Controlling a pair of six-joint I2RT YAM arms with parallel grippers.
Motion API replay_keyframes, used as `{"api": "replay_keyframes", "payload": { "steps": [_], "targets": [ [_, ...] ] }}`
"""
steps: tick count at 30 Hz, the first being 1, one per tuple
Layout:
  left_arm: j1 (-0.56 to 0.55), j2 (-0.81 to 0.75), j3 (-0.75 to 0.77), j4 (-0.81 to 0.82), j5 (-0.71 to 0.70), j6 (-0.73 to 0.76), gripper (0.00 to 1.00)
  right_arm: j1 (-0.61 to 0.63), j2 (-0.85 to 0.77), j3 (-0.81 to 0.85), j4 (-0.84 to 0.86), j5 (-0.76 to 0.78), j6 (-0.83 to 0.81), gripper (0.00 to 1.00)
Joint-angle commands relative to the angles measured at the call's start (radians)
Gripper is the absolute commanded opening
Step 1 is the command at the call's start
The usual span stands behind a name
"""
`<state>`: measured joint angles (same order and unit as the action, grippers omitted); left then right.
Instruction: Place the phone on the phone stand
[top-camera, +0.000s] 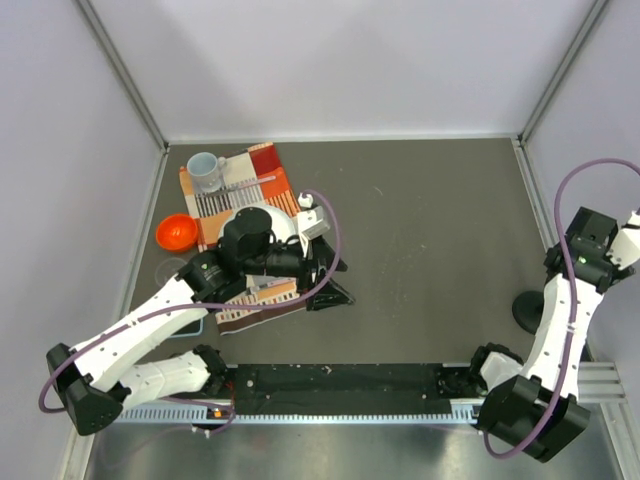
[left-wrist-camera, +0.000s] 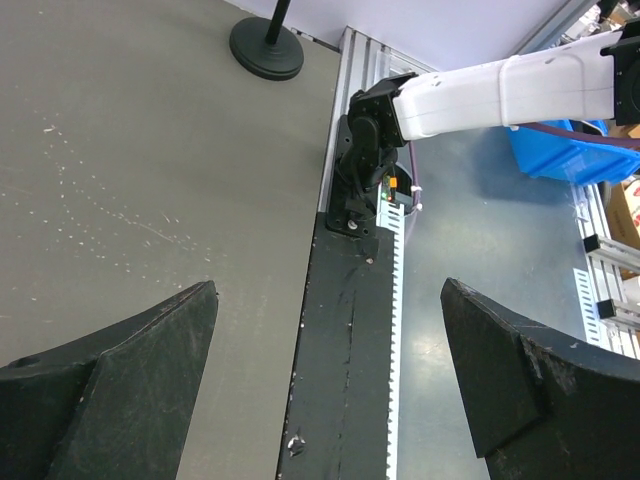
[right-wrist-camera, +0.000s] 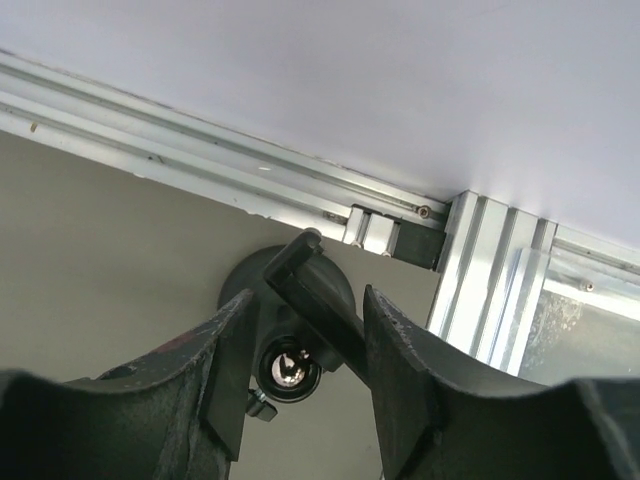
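The phone stand (right-wrist-camera: 300, 345) is black, and its clip head sits between the fingers of my right gripper (right-wrist-camera: 308, 295), which have closed in against it on both sides. Its round disc base (top-camera: 527, 308) rests near the table's right edge and also shows in the left wrist view as a disc with a pole (left-wrist-camera: 266, 45). A light blue rounded edge, the phone (top-camera: 188, 325), peeks out under my left arm at the left; most of it is hidden. My left gripper (top-camera: 330, 272) hangs wide open with nothing between its fingers (left-wrist-camera: 150, 350).
A striped orange cloth (top-camera: 262, 165) at the back left carries a white plate (top-camera: 285, 222) and a grey mug (top-camera: 206, 172). An orange bowl (top-camera: 175, 232) sits beside it. The aluminium frame rail (right-wrist-camera: 300, 190) and the wall run close behind the stand.
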<state>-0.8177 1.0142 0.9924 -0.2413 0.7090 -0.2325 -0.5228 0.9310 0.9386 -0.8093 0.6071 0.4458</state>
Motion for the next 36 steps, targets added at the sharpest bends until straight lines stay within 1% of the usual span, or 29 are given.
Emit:
{"api": "replay_keyframes", "payload": {
  "steps": [1, 4, 6, 7, 10, 11, 13, 14, 15, 16, 17, 18, 20, 24, 26, 28, 30, 34, 35, 36],
  "targets": [
    [-0.009, -0.023, -0.011, 0.008, -0.014, 0.032, 0.99, -0.011, 0.002, -0.033, 0.042, -0.013, 0.001, 0.45],
    [-0.011, -0.029, -0.011, 0.004, -0.019, 0.033, 0.98, -0.011, -0.017, -0.060, 0.064, -0.036, 0.002, 0.44],
    [-0.011, -0.031, -0.012, 0.005, -0.014, 0.033, 0.98, -0.011, -0.021, -0.070, 0.068, -0.038, 0.010, 0.43],
    [-0.012, -0.031, -0.012, 0.005, -0.014, 0.033, 0.98, -0.011, -0.021, -0.079, 0.068, -0.047, 0.016, 0.40],
    [-0.012, -0.037, -0.014, 0.005, -0.014, 0.035, 0.98, -0.011, -0.012, -0.110, 0.068, -0.081, 0.028, 0.28],
    [-0.012, -0.037, -0.014, 0.005, -0.014, 0.035, 0.98, -0.011, -0.008, -0.115, 0.067, -0.086, 0.031, 0.22],
    [-0.012, -0.039, -0.014, 0.002, -0.017, 0.038, 0.99, -0.011, -0.011, -0.119, 0.065, -0.101, 0.033, 0.20],
    [-0.012, -0.036, -0.014, 0.000, -0.019, 0.038, 0.99, -0.011, -0.017, -0.118, 0.064, -0.115, 0.036, 0.16],
    [-0.012, -0.034, -0.012, 0.000, -0.019, 0.038, 0.98, -0.011, -0.020, -0.113, 0.062, -0.133, 0.044, 0.15],
    [-0.011, -0.034, -0.012, 0.000, -0.020, 0.039, 0.99, -0.011, -0.027, -0.104, 0.052, -0.168, 0.050, 0.11],
    [-0.011, -0.034, -0.011, 0.000, -0.019, 0.039, 0.99, -0.011, -0.032, -0.098, 0.044, -0.185, 0.056, 0.03],
    [-0.009, -0.031, -0.011, -0.001, -0.022, 0.039, 0.98, -0.009, -0.032, -0.093, 0.036, -0.200, 0.063, 0.00],
    [-0.008, -0.029, -0.009, -0.001, -0.022, 0.041, 0.98, -0.003, -0.037, -0.072, 0.016, -0.230, 0.070, 0.00],
    [0.005, -0.020, -0.009, -0.001, -0.022, 0.039, 0.98, 0.075, -0.043, -0.020, -0.030, -0.217, 0.085, 0.00],
    [0.011, -0.019, -0.009, -0.003, -0.019, 0.038, 0.99, 0.105, -0.057, -0.003, -0.051, -0.274, 0.111, 0.00],
    [0.022, -0.014, -0.009, -0.003, -0.017, 0.035, 0.98, 0.154, -0.060, 0.000, -0.063, -0.326, 0.162, 0.00],
    [0.035, -0.003, -0.009, -0.004, -0.011, 0.032, 0.98, 0.193, -0.057, 0.005, -0.083, -0.336, 0.224, 0.00],
    [0.066, 0.006, -0.015, 0.020, 0.018, 0.004, 0.99, 0.351, -0.034, 0.031, -0.099, -0.288, 0.346, 0.00],
    [0.074, 0.007, -0.017, 0.034, 0.023, -0.002, 0.98, 0.430, -0.029, 0.035, -0.100, -0.277, 0.373, 0.00],
    [0.086, 0.011, -0.021, 0.040, 0.027, -0.016, 0.98, 0.470, -0.008, 0.042, -0.100, -0.262, 0.436, 0.00]
  ]
}}
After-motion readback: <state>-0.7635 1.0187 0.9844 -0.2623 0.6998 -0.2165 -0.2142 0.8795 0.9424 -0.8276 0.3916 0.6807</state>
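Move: The phone stand's black clamp already sits between the right fingertips, about 1 cm forward and 1 cm left of the hand point, at its height. The stand's round base lies some 9 cm to the right hand's left, 4 cm back and 19 cm below; the side rail runs about 6 cm right of the base, level with it. From the idle left hand, the clamp lies roughly 50 cm right, 5 cm farther forward and 10 cm lower. Close the half-open right fingers on the phone stand's clamp and pinch it, edging the hand forward a little. Then carry the held stand left about 10 cm and forward about 7 cm, nearly level and gathering speed, away from the side rail, swinging the wrist some 20 degrees counter-clockwise. Late on, ease the left hand about 2 cm forward, still open and empty. ##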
